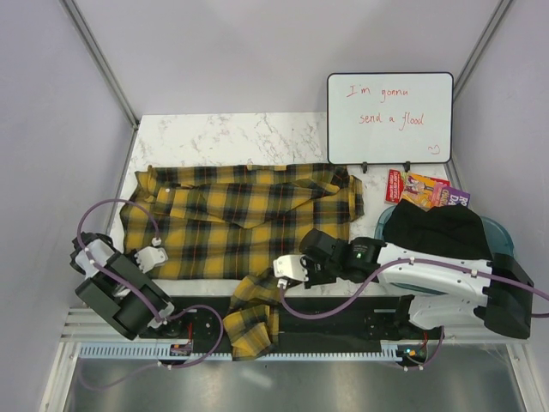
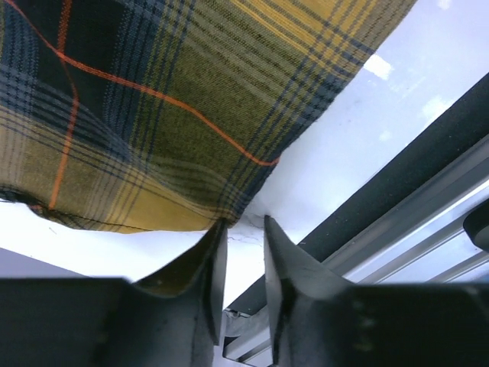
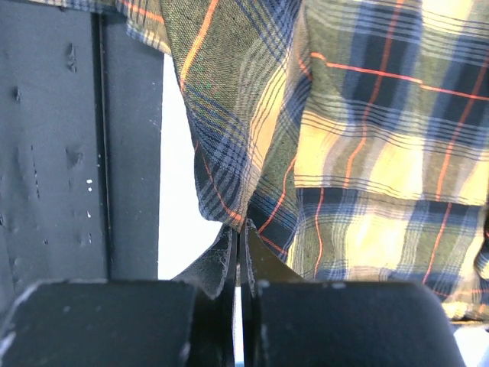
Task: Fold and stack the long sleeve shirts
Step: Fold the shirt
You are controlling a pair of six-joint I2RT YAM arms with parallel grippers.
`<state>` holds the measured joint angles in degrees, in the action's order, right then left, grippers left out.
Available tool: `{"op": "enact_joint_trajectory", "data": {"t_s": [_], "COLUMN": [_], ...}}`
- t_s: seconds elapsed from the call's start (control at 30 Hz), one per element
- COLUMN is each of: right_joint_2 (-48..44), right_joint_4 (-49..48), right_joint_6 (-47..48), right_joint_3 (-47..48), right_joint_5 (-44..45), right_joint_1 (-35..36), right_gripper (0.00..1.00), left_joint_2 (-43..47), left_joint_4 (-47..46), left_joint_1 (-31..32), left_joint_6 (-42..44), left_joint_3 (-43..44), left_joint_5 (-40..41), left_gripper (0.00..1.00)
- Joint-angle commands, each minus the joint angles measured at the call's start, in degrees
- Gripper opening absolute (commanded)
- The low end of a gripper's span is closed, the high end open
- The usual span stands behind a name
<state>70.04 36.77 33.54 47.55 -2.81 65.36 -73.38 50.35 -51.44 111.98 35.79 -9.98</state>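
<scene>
One long sleeve shirt [image 1: 244, 219], yellow-and-black plaid with thin red lines, lies spread flat across the white marble table [image 1: 223, 137]. One sleeve [image 1: 253, 322] trails over the front edge. My left gripper [image 1: 153, 256] sits at the shirt's lower-left hem. In the left wrist view its jaws [image 2: 246, 222] stand apart over bare table, and the hem corner [image 2: 221, 214] touches the left fingertip. My right gripper [image 1: 281, 268] is at the lower hem near the sleeve. The right wrist view shows it [image 3: 241, 229] shut on a bunched fold of the plaid cloth [image 3: 229, 191].
A whiteboard [image 1: 390, 118] with red writing stands at the back right. Colourful packets [image 1: 425, 190] lie in front of it. A black garment [image 1: 433, 227] rests on a bluish bin at the right. A black rail [image 1: 343, 313] runs along the table's near edge.
</scene>
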Motion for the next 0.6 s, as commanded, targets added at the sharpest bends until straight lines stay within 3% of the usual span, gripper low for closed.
{"op": "enact_joint_trajectory", "data": {"t_s": [0.0, 0.17, 0.33, 0.57], "right_joint_2": [-2.7, -3.8, -4.9, -5.4], "right_joint_4": [1.3, 1.4, 1.6, 1.5], "right_joint_6": [1.4, 1.0, 1.4, 1.7], "right_joint_3": [0.4, 0.2, 0.4, 1.7], "right_joint_5": [-1.3, -2.1, -2.3, -2.3], "right_joint_1": [-0.8, -2.2, -3.3, -5.4], "right_gripper": [0.00, 0.00, 0.00, 0.00], "left_joint_2": [1.0, 0.7, -0.8, 1.5], "left_joint_4": [-0.2, 3.5, 10.6, 15.2], "left_joint_1": [-1.0, -1.6, -1.9, -2.2], "left_joint_6": [8.4, 7.5, 6.6, 8.8], "left_joint_3": [-2.4, 1.7, 9.1, 9.7], "left_joint_5": [0.2, -2.7, -6.1, -7.2], "left_gripper": [0.27, 0.02, 0.02, 0.02]}}
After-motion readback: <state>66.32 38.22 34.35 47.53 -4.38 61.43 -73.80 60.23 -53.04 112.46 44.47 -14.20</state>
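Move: The shirt's near left corner sits right at the left hand's open fingertips, practically 0 cm ahead and sideways, 1 cm below. The shirt's far left corner is about 27 cm straight ahead of the left hand, 1 cm below. The right hand already pinches a near fold; from it the shirt's right edge lies some 12 cm ahead, 10 cm right and 8 cm below, and the overhanging sleeve about 15 cm back, 15 cm left and 10 cm below. Left fingers shut on the shirt corner, lifting about 3.5 cm; right, still pinching, eases up and right. ##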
